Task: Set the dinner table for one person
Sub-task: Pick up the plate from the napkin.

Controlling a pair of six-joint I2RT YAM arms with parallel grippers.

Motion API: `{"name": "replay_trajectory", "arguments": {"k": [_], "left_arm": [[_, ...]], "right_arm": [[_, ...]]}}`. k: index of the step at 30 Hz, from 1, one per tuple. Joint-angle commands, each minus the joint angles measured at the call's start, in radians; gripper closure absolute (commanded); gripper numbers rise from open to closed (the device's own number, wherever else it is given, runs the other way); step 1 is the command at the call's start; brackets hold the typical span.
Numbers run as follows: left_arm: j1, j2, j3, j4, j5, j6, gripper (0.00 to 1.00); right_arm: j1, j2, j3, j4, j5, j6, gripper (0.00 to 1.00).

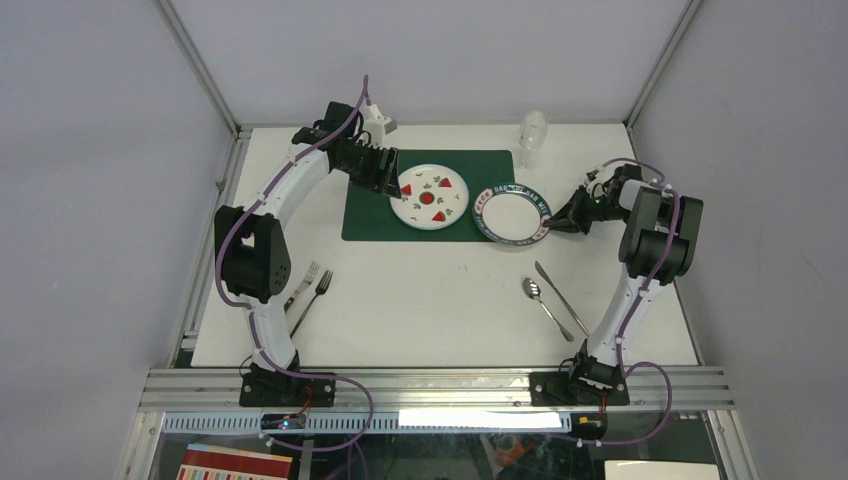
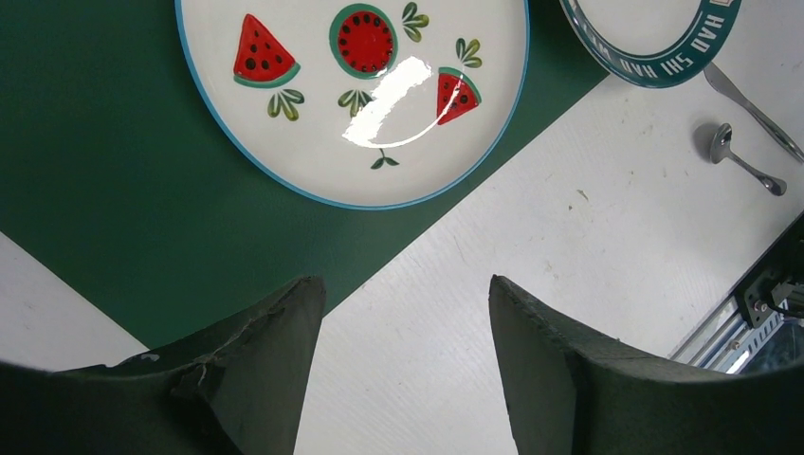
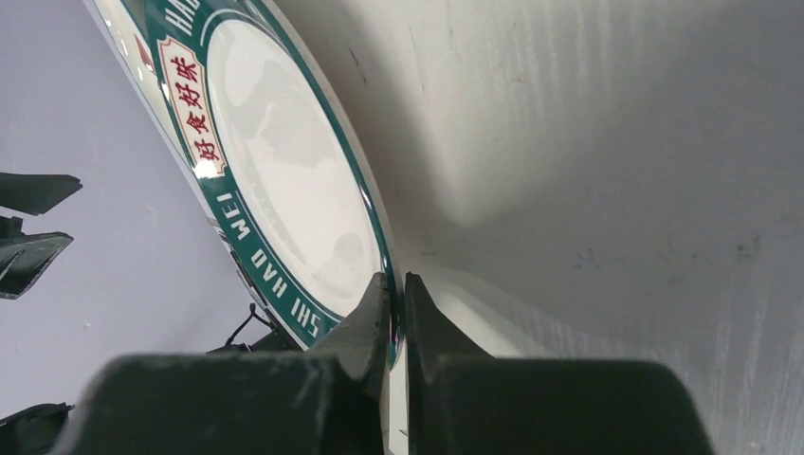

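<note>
On the white dinner table (image 1: pixel 430 300) lies a dark green placemat (image 1: pixel 365 215) with a watermelon-patterned plate (image 1: pixel 428 196) (image 2: pixel 313 95) on it. A green-rimmed bowl with lettering (image 1: pixel 511 214) (image 3: pixel 284 180) overlaps the mat's right edge. My right gripper (image 1: pixel 549 226) (image 3: pixel 397 284) is shut on the bowl's right rim, one finger inside and one outside. My left gripper (image 1: pixel 385 183) (image 2: pixel 408 294) hangs open and empty over the plate's left side. Two forks (image 1: pixel 308 285) lie at the left; a spoon (image 1: pixel 545 302) and a knife (image 1: pixel 560 298) lie at the right.
A clear glass (image 1: pixel 532 135) stands at the back edge, right of the mat. A small white camera mount sits on the left arm. Aluminium framing (image 1: pixel 430 385) borders the near edge. In the left wrist view the spoon (image 2: pixel 744 161) and knife (image 2: pixel 754 109) show at the right.
</note>
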Motion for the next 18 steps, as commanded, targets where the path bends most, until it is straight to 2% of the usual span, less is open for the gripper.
{"name": "replay_trajectory", "arguments": {"k": [1,7,18], "left_arm": [[-0.008,-0.037,-0.002,0.029,0.035,0.000,0.34],[-0.008,-0.041,-0.016,0.030,0.032,0.006,0.34],[-0.008,-0.051,-0.015,0.031,0.015,0.005,0.34]], "right_arm": [[0.014,-0.025,0.019,0.034,-0.011,0.007,1.00],[0.013,-0.091,0.010,0.022,-0.040,-0.039,1.00],[0.016,-0.331,-0.001,-0.012,-0.099,-0.021,1.00]]}}
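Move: The right gripper already pinches the plate by its right-hand rim: the plate's middle lies about 9 cm to this hand's left and 2 cm ahead, at nearly its height. The fruit plate on the napkin is some 29 cm left and 6 cm ahead; the glass stands about 16 cm ahead and 6 cm left, the knife 18 cm back and 3 cm right. From the left hand the plate lies some 32 cm right, 4 cm back and 12 cm below. Keep the right fingers shut on the plate's rim and, after a brief hold almost in place, raise the right gripper straight up about 6.5 cm, gathering speed as it goes, to lift the plate away from the napkin. Let the fingers tip upward by some 10 degrees on the way. ##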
